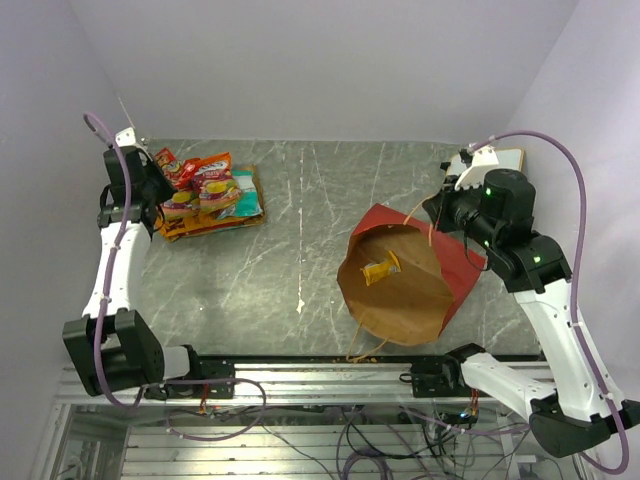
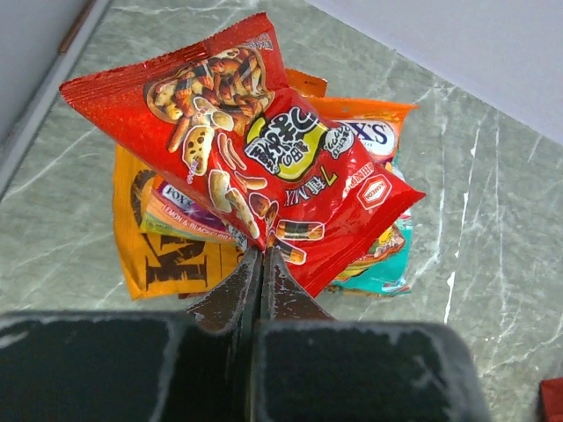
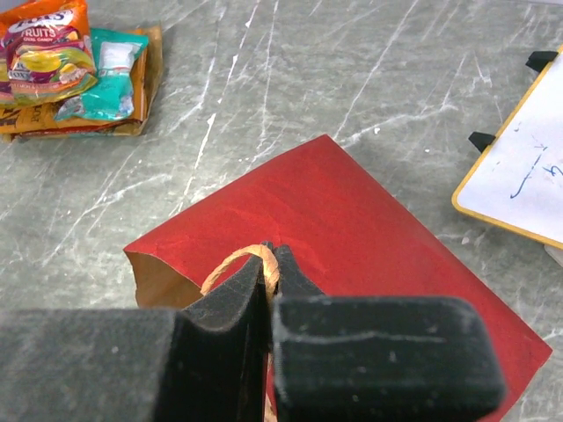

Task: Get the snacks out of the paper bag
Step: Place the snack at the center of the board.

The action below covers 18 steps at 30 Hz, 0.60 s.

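My left gripper [image 2: 262, 257] is shut on the lower edge of a red snack packet [image 2: 264, 149], held over the pile of snacks [image 1: 212, 197] at the far left. The flat orange chip bag [image 2: 157, 257] lies at the bottom of that pile. In the top view the left gripper [image 1: 158, 188] is at the pile's left edge. The paper bag [image 1: 400, 285] lies on its side right of centre, its mouth toward the near edge. A yellow packet [image 1: 381, 270] lies inside on the brown paper. My right gripper [image 3: 273, 260] is shut on the bag's tan handle [image 3: 227, 264], above the red outside [image 3: 352, 220].
A white wood-framed board [image 3: 528, 171] lies at the far right, just behind the bag; it also shows in the top view [image 1: 508, 157]. The bag's other handle [image 1: 362, 350] hangs over the table's near edge. Walls close the left, back and right sides.
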Motion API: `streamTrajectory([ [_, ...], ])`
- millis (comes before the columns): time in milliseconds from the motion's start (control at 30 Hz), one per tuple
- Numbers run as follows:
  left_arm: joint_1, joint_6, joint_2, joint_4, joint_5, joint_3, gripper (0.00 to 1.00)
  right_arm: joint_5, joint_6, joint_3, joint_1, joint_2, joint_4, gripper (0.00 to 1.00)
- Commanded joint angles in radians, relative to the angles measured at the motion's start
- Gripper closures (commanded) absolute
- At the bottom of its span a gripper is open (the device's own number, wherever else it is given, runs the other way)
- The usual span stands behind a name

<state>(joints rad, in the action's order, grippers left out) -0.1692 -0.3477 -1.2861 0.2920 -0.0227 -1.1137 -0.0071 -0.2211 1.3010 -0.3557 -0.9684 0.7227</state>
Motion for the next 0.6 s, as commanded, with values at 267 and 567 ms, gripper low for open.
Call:
streamTrajectory([
  [267, -0.135, 0.36, -0.07, -0.234, -0.372, 0.088, 0.93, 0.025, 0.032, 0.005, -0.003, 0.025, 0.002, 1.0],
  [567, -0.181, 0.535, -0.145, -0.33, -0.538, 0.157, 0.93, 0.007, 0.052, 0.038, -0.004, 0.003, 0.017, 1.0],
])
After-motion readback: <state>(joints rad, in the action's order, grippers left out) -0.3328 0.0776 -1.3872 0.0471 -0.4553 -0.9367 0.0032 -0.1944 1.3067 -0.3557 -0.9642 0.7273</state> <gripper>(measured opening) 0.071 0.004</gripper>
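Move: The left hand pinches the red snack bag and is taking it to the snack pile, whose middle lies about 8 cm ahead, 3 cm to its right and 16 cm below. In that pile, the FOX'S fruits bag lies some 10 cm ahead and 6 cm right, and the teal bag about 8 cm ahead and 11 cm right. From the right hand, the pile is roughly 51 cm left, 21 cm ahead and 26 cm below. Keeping its pinch on one edge of the red snack bag, the left hand lowers it about 6 cm towards the pile, first easing slightly forward and left. While sinking, the wrist swings clockwise by some 25 degrees and rolls a little, left side up. The fingers don't open. ##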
